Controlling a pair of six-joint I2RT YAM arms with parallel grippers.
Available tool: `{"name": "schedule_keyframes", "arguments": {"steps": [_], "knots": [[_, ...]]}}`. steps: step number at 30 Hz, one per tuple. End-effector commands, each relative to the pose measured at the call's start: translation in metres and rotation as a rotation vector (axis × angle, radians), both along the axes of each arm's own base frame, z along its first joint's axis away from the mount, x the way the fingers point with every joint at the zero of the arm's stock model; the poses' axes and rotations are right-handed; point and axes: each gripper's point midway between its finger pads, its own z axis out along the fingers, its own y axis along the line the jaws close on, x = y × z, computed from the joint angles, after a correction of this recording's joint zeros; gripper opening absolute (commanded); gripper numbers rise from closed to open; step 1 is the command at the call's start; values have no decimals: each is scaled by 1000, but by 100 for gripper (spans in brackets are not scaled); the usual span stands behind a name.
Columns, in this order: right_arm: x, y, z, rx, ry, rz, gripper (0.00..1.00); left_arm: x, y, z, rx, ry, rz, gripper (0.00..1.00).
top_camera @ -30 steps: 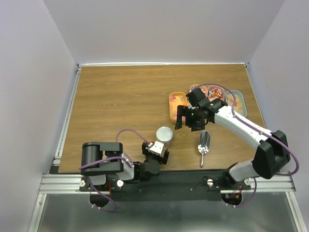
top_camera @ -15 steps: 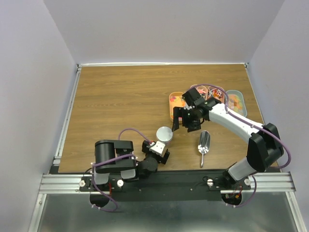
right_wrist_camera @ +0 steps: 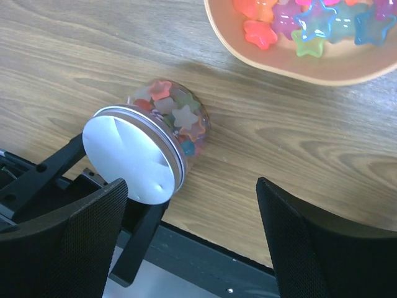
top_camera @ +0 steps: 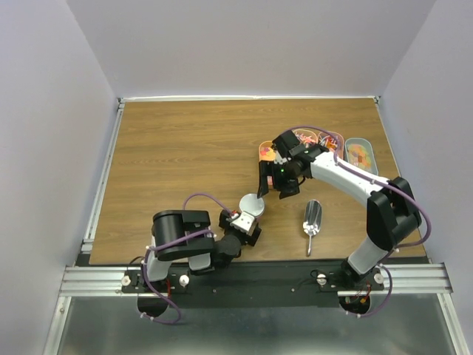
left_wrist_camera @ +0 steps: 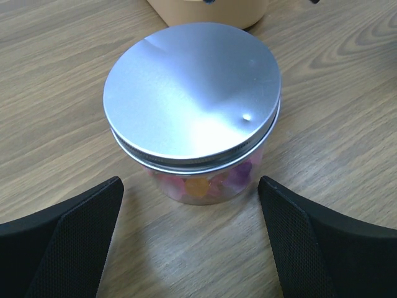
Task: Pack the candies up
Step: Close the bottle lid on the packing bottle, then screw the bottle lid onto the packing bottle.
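Observation:
The candies [left_wrist_camera: 205, 184] are small multicoloured star sweets seen through the clear wall of a jar [top_camera: 250, 205] with a silver screw lid [left_wrist_camera: 192, 93]. My left gripper [left_wrist_camera: 189, 248] is open just short of the jar, one finger to each side and neither touching it. In the top view the left gripper [top_camera: 243, 227] lies at the jar's near side. My right gripper [top_camera: 272, 182] hangs open just beyond and to the right of the jar, empty. The right wrist view shows the jar [right_wrist_camera: 162, 133] near the right gripper [right_wrist_camera: 192, 242]. More candies [right_wrist_camera: 304, 28] lie in an orange tray [right_wrist_camera: 260, 57].
A metal scoop [top_camera: 312, 220] lies on the wood right of the jar. Several oblong pastel trays sit at the back right: the orange tray [top_camera: 264, 154], one [top_camera: 301, 135] partly under the right arm, and a blue-green one [top_camera: 360, 153]. The table's near edge [right_wrist_camera: 211, 239] is a little in front of the jar.
My right gripper has swung left from over the trays toward the jar. The left arm has edged forward to the jar and its jaws have widened slightly.

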Motion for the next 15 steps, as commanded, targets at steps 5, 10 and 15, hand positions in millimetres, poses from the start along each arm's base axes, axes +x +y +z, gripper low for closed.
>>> {"name": "schedule_keyframes", "arguments": {"steps": [5,10,15], "knots": [[13,16,-1,48,0,46,79,7,-19,46,-240,-99,-52,98],[16,21,-1,58,-2,62,68,8,-23,49,-265,-100,-71,98],[18,24,-2,66,2,75,59,10,-24,49,-275,-101,-74,98]]}}
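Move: Just ahead of the wide-open left fingers stands the packing bottle with the bottle lid on top, about 4 cm forward, 2 cm to the right, its middle about 1 cm above them. From the right hand the bottle lid lies some 6 cm left, 3 cm back and 3 cm lower; the orange candy box is about 10 cm ahead and 1 cm right of that hand, the scoop 12 cm right and 7 cm back, both roughly 8 cm below. Closing its fingers by about a third of their range, the right hand drifts some 1.5 cm left and 1 cm forward, sinking slightly, so that the tips come nearer the far side of the bottle lid without visibly touching it. The left hand, fingers still wide open, creeps about 1 cm right and forward towards the packing bottle. ##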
